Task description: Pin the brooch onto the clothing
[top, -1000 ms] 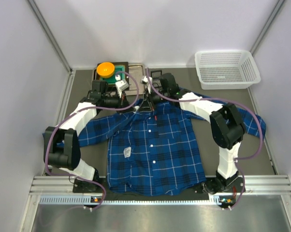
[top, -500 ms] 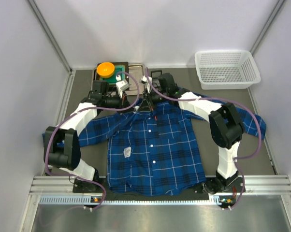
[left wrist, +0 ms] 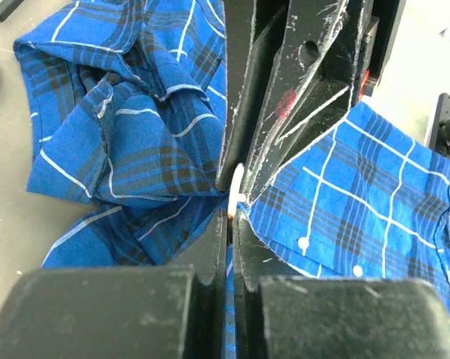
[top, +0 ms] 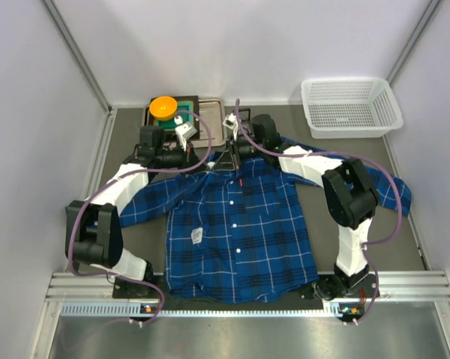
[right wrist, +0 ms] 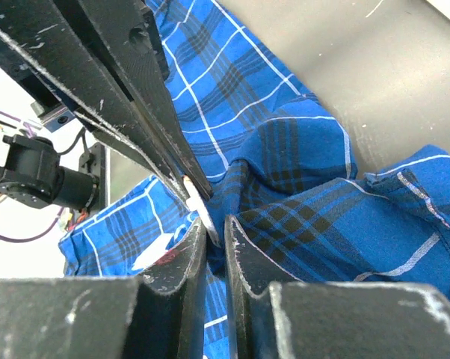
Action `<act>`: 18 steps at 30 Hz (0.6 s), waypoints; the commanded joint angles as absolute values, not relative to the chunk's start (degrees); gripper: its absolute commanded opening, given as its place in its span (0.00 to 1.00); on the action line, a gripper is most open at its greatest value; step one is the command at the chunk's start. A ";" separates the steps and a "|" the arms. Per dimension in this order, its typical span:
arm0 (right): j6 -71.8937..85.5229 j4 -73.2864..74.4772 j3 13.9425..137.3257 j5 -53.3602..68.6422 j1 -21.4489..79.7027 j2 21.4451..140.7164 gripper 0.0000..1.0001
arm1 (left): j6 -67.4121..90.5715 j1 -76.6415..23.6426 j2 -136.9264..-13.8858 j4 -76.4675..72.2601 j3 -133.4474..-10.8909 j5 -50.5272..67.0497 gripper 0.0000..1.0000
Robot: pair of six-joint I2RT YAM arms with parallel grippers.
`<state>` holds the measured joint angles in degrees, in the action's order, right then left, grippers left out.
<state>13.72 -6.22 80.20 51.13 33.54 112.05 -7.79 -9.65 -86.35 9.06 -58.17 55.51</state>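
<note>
The clothing (top: 232,224), a blue plaid shirt, lies spread on the table, front up. Both grippers meet at its collar. My left gripper (top: 208,168) (left wrist: 235,213) is shut on the brooch (left wrist: 237,191), a thin pale disc seen edge-on at its tips. In the right wrist view the brooch (right wrist: 199,200) slants from the left arm's fingers (right wrist: 128,90) down between my right gripper's (right wrist: 214,228) tips. My right gripper (top: 229,158) is shut on a raised fold of the clothing (right wrist: 285,217), which bunches up toward that point. The right arm's fingers (left wrist: 300,90) come down from the top of the left wrist view.
An orange round dish (top: 164,107) and a green block (top: 182,120) sit on a metal tray (top: 210,129) just behind the collar. A white mesh basket (top: 350,106) stands at the back right. White walls close in on both sides.
Both wrists have shifted slightly apart. The two grippers stay together at the collar.
</note>
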 commanded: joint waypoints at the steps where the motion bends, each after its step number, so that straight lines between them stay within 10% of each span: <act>1: 18.45 -21.43 79.02 50.01 32.43 111.71 0.00 | -2.29 -10.11 -83.85 6.33 -56.95 62.15 0.00; 18: 14.15 -16.18 80.42 51.24 30.33 110.13 0.45 | -7.91 -8.53 -86.48 12.31 -59.94 53.00 0.00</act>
<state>16.03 -14.98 77.67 51.94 32.18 112.05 -5.78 -9.10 -86.02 11.46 -57.65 54.28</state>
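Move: The brooch is already in the left hand's shut fingertips, about 1 cm to the right of that hand's point and 1 cm ahead. From the right hand, which pinches the shirt cloth at its far end, the brooch lies some 2 cm to the left, level and straight across. A shirt button is roughly 10 cm back and 4 cm right of the right hand, about 7 cm lower; the white patch is about 20 cm back, 6 cm left. Right fingers open partway, releasing the shirt cloth by the brooch's tip and drifting about 1 cm forward, slightly up. ##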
